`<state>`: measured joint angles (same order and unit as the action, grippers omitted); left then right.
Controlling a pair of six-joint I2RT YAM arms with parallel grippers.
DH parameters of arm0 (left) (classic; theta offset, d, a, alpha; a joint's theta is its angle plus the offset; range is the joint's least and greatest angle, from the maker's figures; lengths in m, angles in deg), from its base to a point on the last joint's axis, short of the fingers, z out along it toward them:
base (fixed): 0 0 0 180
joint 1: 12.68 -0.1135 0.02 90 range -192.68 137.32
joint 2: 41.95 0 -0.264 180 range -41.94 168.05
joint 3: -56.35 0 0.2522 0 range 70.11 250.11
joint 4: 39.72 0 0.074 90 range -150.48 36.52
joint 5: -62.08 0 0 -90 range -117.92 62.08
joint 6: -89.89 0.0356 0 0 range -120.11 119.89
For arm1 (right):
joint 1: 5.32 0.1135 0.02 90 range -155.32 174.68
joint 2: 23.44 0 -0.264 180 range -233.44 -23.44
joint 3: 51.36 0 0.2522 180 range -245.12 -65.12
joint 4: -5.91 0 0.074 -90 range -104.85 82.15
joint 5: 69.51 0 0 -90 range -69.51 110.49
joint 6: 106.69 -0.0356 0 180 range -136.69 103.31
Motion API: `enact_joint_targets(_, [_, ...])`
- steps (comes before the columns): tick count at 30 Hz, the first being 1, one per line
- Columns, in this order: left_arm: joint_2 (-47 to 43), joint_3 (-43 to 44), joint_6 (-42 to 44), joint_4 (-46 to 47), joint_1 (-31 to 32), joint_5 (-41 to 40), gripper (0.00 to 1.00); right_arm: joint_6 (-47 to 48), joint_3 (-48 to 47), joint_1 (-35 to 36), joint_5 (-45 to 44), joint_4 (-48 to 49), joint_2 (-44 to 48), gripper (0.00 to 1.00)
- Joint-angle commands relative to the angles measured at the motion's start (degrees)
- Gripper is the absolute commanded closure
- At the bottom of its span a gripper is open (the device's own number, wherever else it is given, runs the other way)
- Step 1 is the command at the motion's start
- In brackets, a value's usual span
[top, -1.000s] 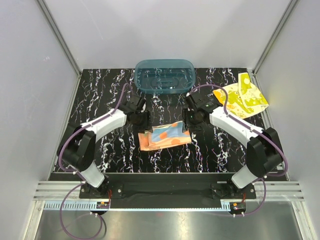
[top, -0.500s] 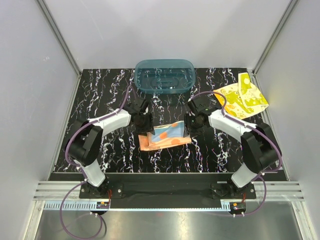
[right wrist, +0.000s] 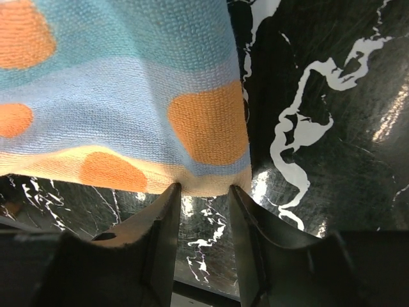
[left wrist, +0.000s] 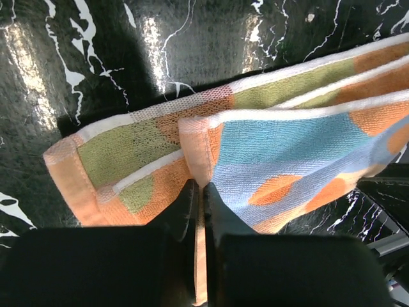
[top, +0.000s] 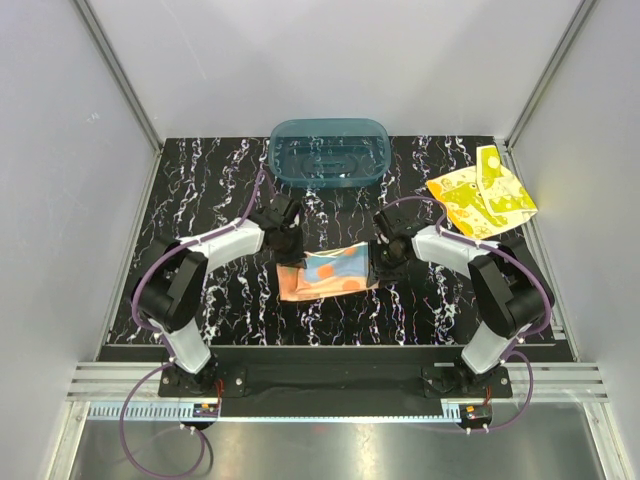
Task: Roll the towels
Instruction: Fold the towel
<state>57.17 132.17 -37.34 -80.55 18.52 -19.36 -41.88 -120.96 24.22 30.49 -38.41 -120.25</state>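
Note:
The light blue and yellow towel with orange dots [top: 330, 272] lies folded at the table's middle, and it partly fills the left wrist view [left wrist: 287, 137] and the right wrist view [right wrist: 128, 83]. My left gripper [top: 290, 252] is at its left end, shut on a thin orange hem [left wrist: 200, 187]. My right gripper [top: 378, 262] is at the towel's right end, its jaws apart with both tips touching the pale hem [right wrist: 204, 187]; bare table shows between them. The bright yellow towel [top: 480, 198] lies crumpled at the back right, away from both grippers.
A teal translucent tub [top: 328, 152] stands at the back centre, just beyond both grippers. The black marbled table [top: 220, 180] is bounded by grey walls on the left, back and right. Both arms' purple cables arc over the table.
My left gripper has shut on the dotted towel's left hem. My right gripper has moved in to the towel's right edge and its jaws have narrowed slightly.

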Motion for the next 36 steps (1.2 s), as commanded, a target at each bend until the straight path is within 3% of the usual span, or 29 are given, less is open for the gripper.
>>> enact_joint_targets(1, [-3.0,1.6,-0.4,0.5,0.4,-2.8,1.0,-0.2,0.8,-0.4,1.0,2.1,0.2,0.57])
enact_joint_targets(10, [-10.3,-0.2,-1.3,-4.1,1.1,-10.1,1.0,0.5,-0.6,-0.4,0.4,0.0,1.3,0.51])
enact_joint_targets(18, [-12.1,-2.9,-1.3,-5.2,1.5,-12.4,1.0,1.4,-1.8,-0.4,0.9,-1.9,1.9,0.32])
enact_joint_targets(23, [-11.9,-5.5,-2.0,-4.2,1.5,-12.2,0.98,2.2,-2.9,-0.4,1.5,-4.0,4.4,0.26])
enact_joint_targets(28, [-12.0,-7.7,-2.3,-3.8,1.5,-12.9,0.88,3.9,-5.5,-0.4,3.3,-7.3,7.9,0.26])
enact_joint_targets(31, [-11.9,-8.2,-2.1,-3.9,1.5,-14.4,0.76,4.4,-7.7,-0.4,4.2,-9.2,8.7,0.26])
enact_joint_targets(36, [-12.0,-6.9,-0.5,-6.6,1.5,-18.2,0.43,5.2,-9.9,-0.4,9.2,-8.6,9.7,0.27])
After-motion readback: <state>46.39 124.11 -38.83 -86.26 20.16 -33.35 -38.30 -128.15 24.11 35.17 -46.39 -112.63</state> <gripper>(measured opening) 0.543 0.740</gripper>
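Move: The left gripper already holds the left hem of the orange-and-blue towel's top flap. The lower layers' left end, where the hem is headed, lies about 5 cm to its left, 2 cm back and 2 cm lower; the flap's far-left corner is some 3 cm straight ahead of the gripper. The towel's near-right corner is under the right fingertips, about 1 cm to the right of that gripper and level with it fore and aft. Keep the left gripper shut on the flap's hem, lift it about 5 cm while easing left, then bring it left, back and down towards the towel's left end and open there to let go. Meanwhile hold the right gripper at the near-right corner, spreading its fingers on the hem, then raise it clear by some 7 cm. ##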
